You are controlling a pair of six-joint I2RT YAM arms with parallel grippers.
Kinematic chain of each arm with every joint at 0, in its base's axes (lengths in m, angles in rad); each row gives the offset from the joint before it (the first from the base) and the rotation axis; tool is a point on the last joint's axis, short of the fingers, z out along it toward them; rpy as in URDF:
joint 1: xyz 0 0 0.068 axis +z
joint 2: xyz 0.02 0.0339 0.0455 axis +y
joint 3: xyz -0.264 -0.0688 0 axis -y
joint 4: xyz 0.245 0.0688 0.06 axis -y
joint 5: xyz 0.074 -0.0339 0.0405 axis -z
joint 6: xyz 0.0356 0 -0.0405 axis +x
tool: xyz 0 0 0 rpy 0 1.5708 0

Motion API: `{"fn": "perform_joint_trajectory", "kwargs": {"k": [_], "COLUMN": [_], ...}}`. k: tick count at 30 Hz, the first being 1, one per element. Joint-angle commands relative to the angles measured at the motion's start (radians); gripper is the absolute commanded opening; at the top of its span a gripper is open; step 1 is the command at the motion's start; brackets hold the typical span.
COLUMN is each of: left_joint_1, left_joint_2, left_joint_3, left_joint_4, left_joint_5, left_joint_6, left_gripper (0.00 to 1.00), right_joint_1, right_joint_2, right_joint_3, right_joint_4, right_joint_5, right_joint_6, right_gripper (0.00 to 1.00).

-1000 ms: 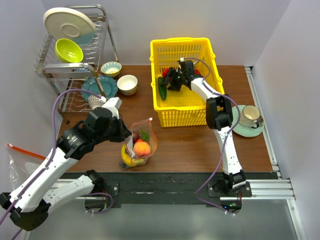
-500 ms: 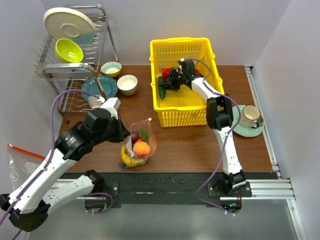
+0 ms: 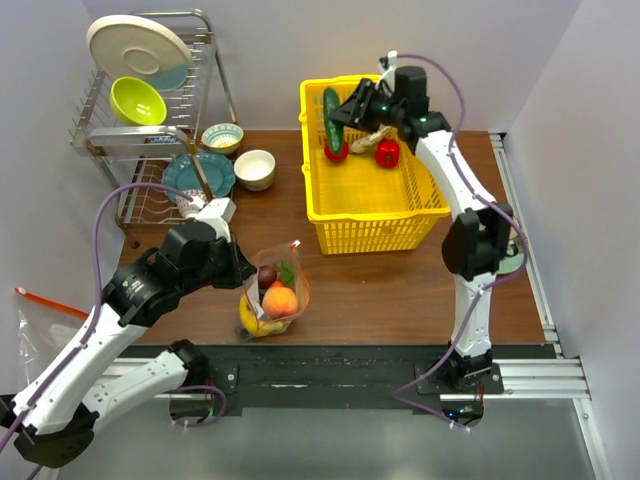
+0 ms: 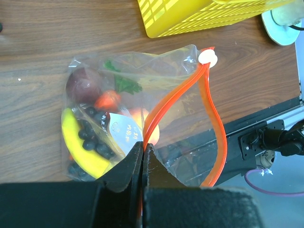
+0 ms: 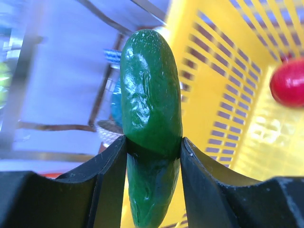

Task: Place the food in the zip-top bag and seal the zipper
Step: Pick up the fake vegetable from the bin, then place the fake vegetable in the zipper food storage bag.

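The clear zip-top bag (image 3: 272,290) stands open on the table near the front, and also shows in the left wrist view (image 4: 142,85). It holds a peach (image 3: 283,299), dark grapes (image 4: 92,133), a banana (image 4: 78,154) and a dark red fruit (image 4: 81,84). My left gripper (image 4: 143,144) is shut on the red-orange zipper (image 4: 171,102) at the bag's mouth. My right gripper (image 5: 153,142) is shut on the green cucumber (image 5: 151,99), lifted above the yellow basket (image 3: 372,228). A red pepper (image 3: 387,153), a red fruit (image 3: 336,152) and a beige piece (image 3: 368,140) lie in the basket.
A dish rack (image 3: 140,130) with a plate and green bowl stands at back left, with bowls (image 3: 254,168) and a teal plate (image 3: 190,175) beside it. A cup on a saucer (image 3: 515,250) sits at the right. Another flat clear bag (image 3: 35,320) hangs at far left.
My right gripper has risen out of the basket with the cucumber in it. The left gripper stays on the bag's zipper.
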Motion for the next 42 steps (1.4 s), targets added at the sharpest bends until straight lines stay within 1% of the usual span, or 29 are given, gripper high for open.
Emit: {"fn": "perform_joint_trajectory", "kwargs": {"k": [1, 5, 6, 7, 8, 11, 12, 13, 14, 19, 20, 22, 23, 25, 26, 29, 33, 42], "left_joint_1": [0.0, -0.001, 0.0, -0.001, 0.0, 0.0, 0.0, 0.0, 0.0, -0.001, 0.0, 0.0, 0.0, 0.0, -0.001, -0.001, 0.0, 0.0], "left_joint_2": [-0.019, -0.019, -0.018, -0.018, -0.018, -0.021, -0.024, -0.026, -0.03, -0.036, -0.036, -0.038, -0.039, -0.039, -0.038, -0.035, -0.036, -0.044], "left_joint_3": [0.053, 0.064, 0.069, 0.07, 0.072, 0.076, 0.078, 0.076, 0.075, 0.073, 0.075, 0.076, 0.078, 0.076, 0.075, 0.073, 0.072, 0.07], "left_joint_4": [-0.002, -0.004, -0.004, -0.004, -0.004, -0.001, -0.001, -0.002, -0.002, -0.004, -0.004, -0.002, -0.004, -0.004, -0.004, -0.001, 0.007, 0.013], "left_joint_5": [-0.017, -0.018, -0.018, -0.017, -0.018, -0.012, -0.011, -0.009, -0.01, -0.009, -0.009, -0.014, -0.014, -0.017, -0.018, -0.015, -0.004, 0.013], "left_joint_6": [0.011, 0.016, 0.017, 0.019, 0.019, 0.017, 0.017, 0.017, 0.016, 0.007, 0.005, -0.001, -0.003, -0.007, -0.009, -0.013, -0.016, -0.021], "left_gripper": [0.0, 0.0, 0.0, 0.0, 0.0, 0.0, 0.0, 0.0, 0.0, 0.0, 0.0, 0.0, 0.0, 0.0, 0.0, 0.0, 0.0, 0.0], "right_joint_1": [-0.006, 0.003, 0.017, 0.026, 0.037, 0.104, 0.157, 0.185, 0.242, 0.378, 0.426, 0.477, 0.53, 0.581, 0.628, 0.694, 0.727, 0.732], "right_joint_2": [-0.164, -0.313, -0.345, -0.418, -0.451, -0.595, -0.638, -0.704, -0.738, -0.87, -0.893, -0.913, -0.93, -0.938, -0.938, -0.902, -0.821, -0.746], "right_joint_3": [-0.091, -0.195, -0.253, -0.286, -0.318, -0.494, -0.531, -0.566, -0.633, -0.804, -0.847, -0.895, -0.947, -0.996, -1.034, -1.061, -1.038, -0.972], "right_joint_4": [-0.02, -0.033, -0.037, -0.038, -0.038, -0.024, -0.005, 0.006, 0.022, 0.132, 0.144, 0.195, 0.218, 0.302, 0.328, 0.397, 0.413, 0.381], "right_joint_5": [-0.012, -0.071, -0.079, -0.085, -0.099, -0.095, -0.087, -0.081, -0.084, -0.078, -0.07, -0.047, -0.035, 0.008, 0.02, 0.068, 0.114, 0.275], "right_joint_6": [-0.093, -0.137, -0.159, -0.171, -0.182, -0.232, -0.254, -0.262, -0.265, -0.211, -0.202, -0.171, -0.147, -0.127, -0.114, -0.113, -0.137, -0.208], "right_gripper": [0.31, 0.31, 0.31, 0.31, 0.31, 0.31, 0.31, 0.31, 0.31, 0.31, 0.3, 0.29, 0.29, 0.29, 0.28, 0.28, 0.28, 0.3]}}
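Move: The right hand already has the green fake vegetable pinched above the far part of the bin. The open mouth of the zip-top bag lies about 40 cm back, 14 cm left and 9 cm lower. From this hand, the bin's middle is some 12 cm back, 9 cm right and 20 cm down, and the peach in the bag about 44 cm back, 13 cm left and 17 cm down. The left hand holds the bag's rim, with the mouth's middle roughly 6 cm to its right, level fore and aft, 3 cm lower. Back towards the robot and then leftward, the right hand sweeps the gripped vegetable from over the bin to the bag's mouth, about 40 cm in all. It first rises 7 cm, later sinks some 10 cm and eases a few centimetres forward at the end, turning about 35 degrees counter-clockwise while its fingers tip up slightly. The shut left fingers keep the orange-edged rim. ##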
